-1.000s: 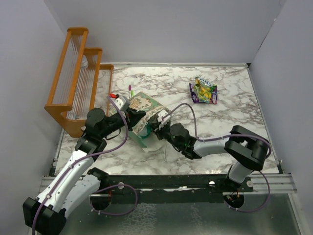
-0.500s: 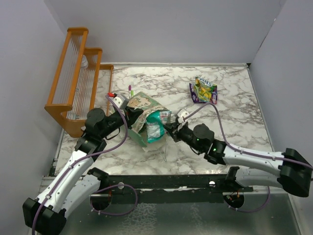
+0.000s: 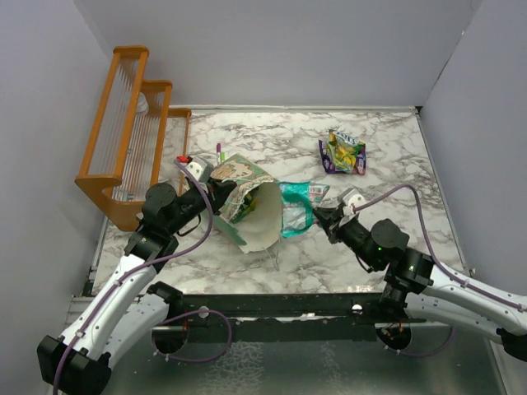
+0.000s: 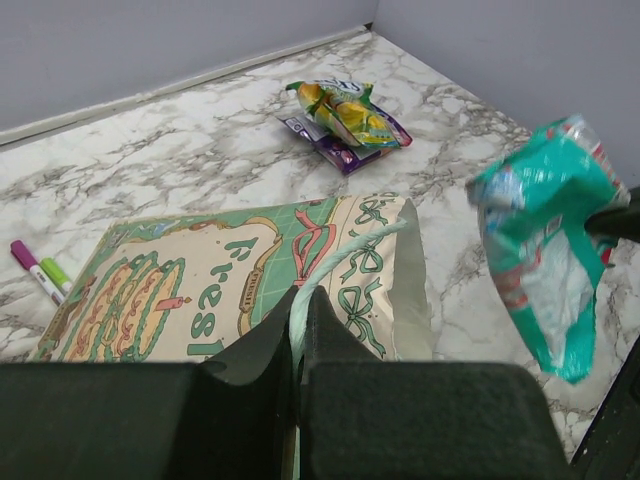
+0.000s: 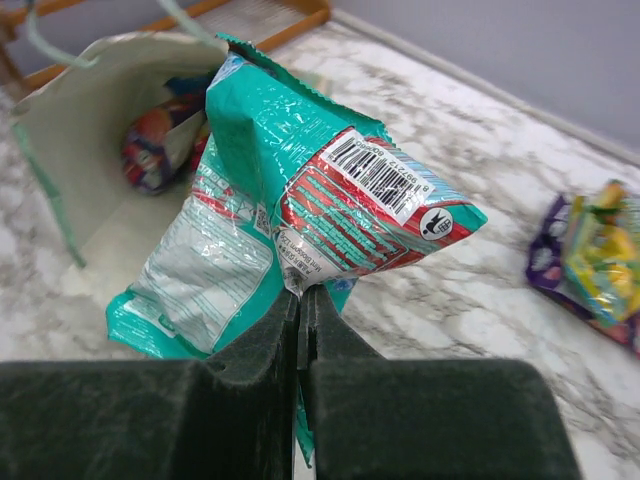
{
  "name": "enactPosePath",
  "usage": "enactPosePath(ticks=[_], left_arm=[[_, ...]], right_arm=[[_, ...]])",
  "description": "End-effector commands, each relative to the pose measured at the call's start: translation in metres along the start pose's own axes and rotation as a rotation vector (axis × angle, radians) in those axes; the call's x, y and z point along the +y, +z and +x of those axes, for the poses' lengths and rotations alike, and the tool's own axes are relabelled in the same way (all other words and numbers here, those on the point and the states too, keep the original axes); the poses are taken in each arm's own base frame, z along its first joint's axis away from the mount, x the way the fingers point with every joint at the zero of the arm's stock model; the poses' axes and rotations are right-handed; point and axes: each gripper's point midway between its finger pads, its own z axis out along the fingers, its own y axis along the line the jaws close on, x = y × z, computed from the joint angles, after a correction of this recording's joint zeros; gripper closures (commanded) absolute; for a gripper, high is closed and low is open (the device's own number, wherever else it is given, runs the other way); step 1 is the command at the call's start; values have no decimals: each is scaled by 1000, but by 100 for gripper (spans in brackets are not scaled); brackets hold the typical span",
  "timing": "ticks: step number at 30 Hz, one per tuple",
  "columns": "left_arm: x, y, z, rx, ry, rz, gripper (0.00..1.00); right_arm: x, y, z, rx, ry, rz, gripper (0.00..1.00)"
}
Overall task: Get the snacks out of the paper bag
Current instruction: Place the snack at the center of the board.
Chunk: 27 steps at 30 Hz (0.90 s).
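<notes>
The mint-green paper bag lies on its side with its cream mouth facing right; it also shows in the left wrist view and the right wrist view. My left gripper is shut on the bag's cord handle. My right gripper is shut on a teal and red snack packet, held just outside the bag's mouth; the packet shows in the right wrist view. Another packet lies deep inside the bag. Yellow-green and purple packets lie on the table toward the back, just right of centre.
An orange wooden rack stands at the far left. Two thin markers with purple and green caps lie beside the bag's far end. Grey walls close in the marble table on three sides.
My right gripper has pulled back to the right out of the bag's mouth, drawing the teal packet out with it. My left gripper has kept its hold on the bag.
</notes>
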Motion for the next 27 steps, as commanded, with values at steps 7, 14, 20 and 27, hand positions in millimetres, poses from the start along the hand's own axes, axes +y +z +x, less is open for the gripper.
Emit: enactPosePath(ticks=[7,14,20,27], left_arm=[[4,-6,-17,-46,7,-39,100],[2,-8,-20,-54,10,-30,100],[0,-10,-21,-66,7,-29,100],[-1,-13,-25,-83,15,-25,100]], right_arm=[[-117,-24,-96,-213,-166,682,99],[-190,29,-77,-105,-7,744,99],[-250,85,-40,-3,106,729,99],[-295,122,1,60,224,655,99]])
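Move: The teal snack is already pinched in the right hand. It is bound for the snack pile, yellow on purple, roughly 31 cm ahead, 16 cm to the right and 18 cm below this hand. The paper bag's middle is about 21 cm left of the hand, 11 cm farther out and 14 cm lower. From the left hand, the snack pile lies some 26 cm ahead, 36 cm right and 24 cm down. Forward and to the right, about 30 cm in one quick sweep, the right arm carries the teal snack away from the paper bag towards the snack pile, first rising some 7 cm, then sinking as much again. The wrist swings roughly 45 degrees clockwise to face the fingers forward, and they keep their pinch. The left hand keeps hold of the bag's handle, almost in place. ##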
